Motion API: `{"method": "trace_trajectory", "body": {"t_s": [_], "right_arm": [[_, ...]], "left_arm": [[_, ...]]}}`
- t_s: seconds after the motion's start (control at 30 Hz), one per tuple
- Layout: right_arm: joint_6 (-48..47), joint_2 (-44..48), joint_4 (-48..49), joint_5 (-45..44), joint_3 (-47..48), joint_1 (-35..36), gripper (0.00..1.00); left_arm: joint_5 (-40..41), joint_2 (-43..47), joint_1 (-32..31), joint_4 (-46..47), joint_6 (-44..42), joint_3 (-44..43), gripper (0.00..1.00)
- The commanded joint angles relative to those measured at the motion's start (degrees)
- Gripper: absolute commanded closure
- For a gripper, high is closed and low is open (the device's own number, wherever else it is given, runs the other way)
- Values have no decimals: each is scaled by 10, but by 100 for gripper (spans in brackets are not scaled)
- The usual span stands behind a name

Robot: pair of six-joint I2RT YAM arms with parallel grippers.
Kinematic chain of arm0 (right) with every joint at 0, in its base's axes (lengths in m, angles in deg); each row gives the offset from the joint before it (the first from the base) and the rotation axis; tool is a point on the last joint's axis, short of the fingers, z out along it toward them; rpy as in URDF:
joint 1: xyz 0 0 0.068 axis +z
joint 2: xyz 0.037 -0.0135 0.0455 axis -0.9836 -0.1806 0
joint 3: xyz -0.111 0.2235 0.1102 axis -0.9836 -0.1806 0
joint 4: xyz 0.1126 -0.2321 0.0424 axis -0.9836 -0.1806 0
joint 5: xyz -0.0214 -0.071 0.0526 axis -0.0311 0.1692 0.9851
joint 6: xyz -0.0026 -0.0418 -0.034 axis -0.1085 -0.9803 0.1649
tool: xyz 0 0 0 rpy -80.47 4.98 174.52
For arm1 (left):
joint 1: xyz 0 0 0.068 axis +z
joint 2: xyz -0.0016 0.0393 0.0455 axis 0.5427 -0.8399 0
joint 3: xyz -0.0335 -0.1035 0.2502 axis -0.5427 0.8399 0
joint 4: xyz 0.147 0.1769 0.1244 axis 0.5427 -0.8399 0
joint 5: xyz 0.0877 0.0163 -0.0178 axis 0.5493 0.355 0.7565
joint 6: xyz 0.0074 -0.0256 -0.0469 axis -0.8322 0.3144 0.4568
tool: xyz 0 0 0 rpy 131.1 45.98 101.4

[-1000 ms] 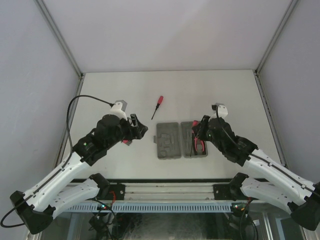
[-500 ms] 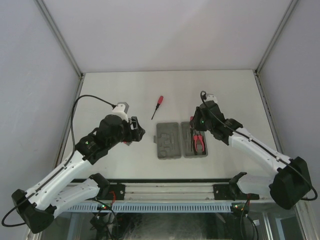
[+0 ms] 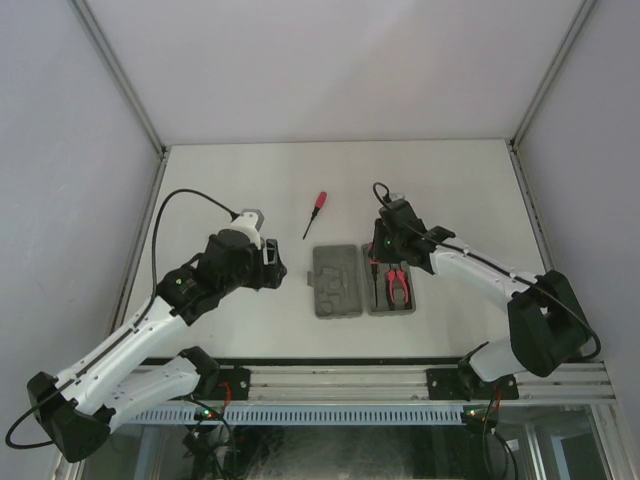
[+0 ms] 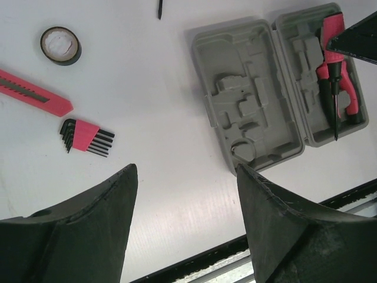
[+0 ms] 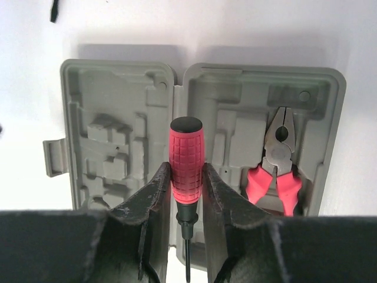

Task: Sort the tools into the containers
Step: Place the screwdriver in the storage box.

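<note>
My right gripper (image 5: 185, 168) is shut on a red-handled screwdriver (image 5: 186, 156), handle pointing away, hanging above the seam between the two grey containers. The left container (image 5: 118, 106) holds nothing; the right one (image 5: 235, 88) holds red-handled pliers (image 5: 279, 168). From above, the right gripper (image 3: 384, 250) hovers over the right container's (image 3: 390, 311) far left part, next to the left container (image 3: 335, 285). My left gripper (image 4: 185, 171) is open and holds nothing, above bare table left of the containers (image 4: 253, 118). Another screwdriver (image 3: 315, 213) lies beyond the containers.
In the left wrist view, a dark tape ring (image 4: 60, 45), a red utility knife (image 4: 35, 94) and a red-held set of hex keys (image 4: 85, 135) lie on the white table left of the containers. The table's near edge and metal rail (image 3: 330, 385) run just below.
The right gripper has carried the screwdriver left and slightly away, across the right container toward the seam. The left gripper has drawn back a little to the left.
</note>
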Motion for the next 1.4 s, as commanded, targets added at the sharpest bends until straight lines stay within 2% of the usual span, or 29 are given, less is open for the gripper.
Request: {"method": "trace_trajectory", "body": {"t_s": [0.0,0.57,0.93,1.37], "right_arm": [[-1,-23,33,5,31,-2,100],[-2,-109,28,-5,66,-2,100],[-8,-131,1,-39,76,4,100],[12,-157,21,-27,76,6,100]], "left_arm": [[19,7,4,-2,-15,-31,28],[13,-2,5,-1,-18,-34,27],[8,-5,6,0,-17,-34,28],[3,-11,6,3,-13,-33,28]]}}
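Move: Close below the right hand, which already pinches the screwdriver by its handle, the storage box's handle slot lies about 2 cm ahead, 1 cm left and 7 cm down. Pliers lie some 5 cm right and 3 cm back, the empty box half about 8 cm left and 3 cm back, and the loose screwdriver about 12 cm ahead and 13 cm left, all 8 to 9 cm below. The slot is roughly 21 cm right of the left hand, 8 cm ahead and 15 cm below. Sinking about 6 cm, the right hand lowers the held screwdriver towards the slot along the left side of the box half with the pliers, easing nearly 2 cm forward in the first half and drifting a centimetre left and partly back. The wrist tilts some 10 degrees, fingers tipping steeper and the hand's left side dropping, while the fingers keep their pinch. ##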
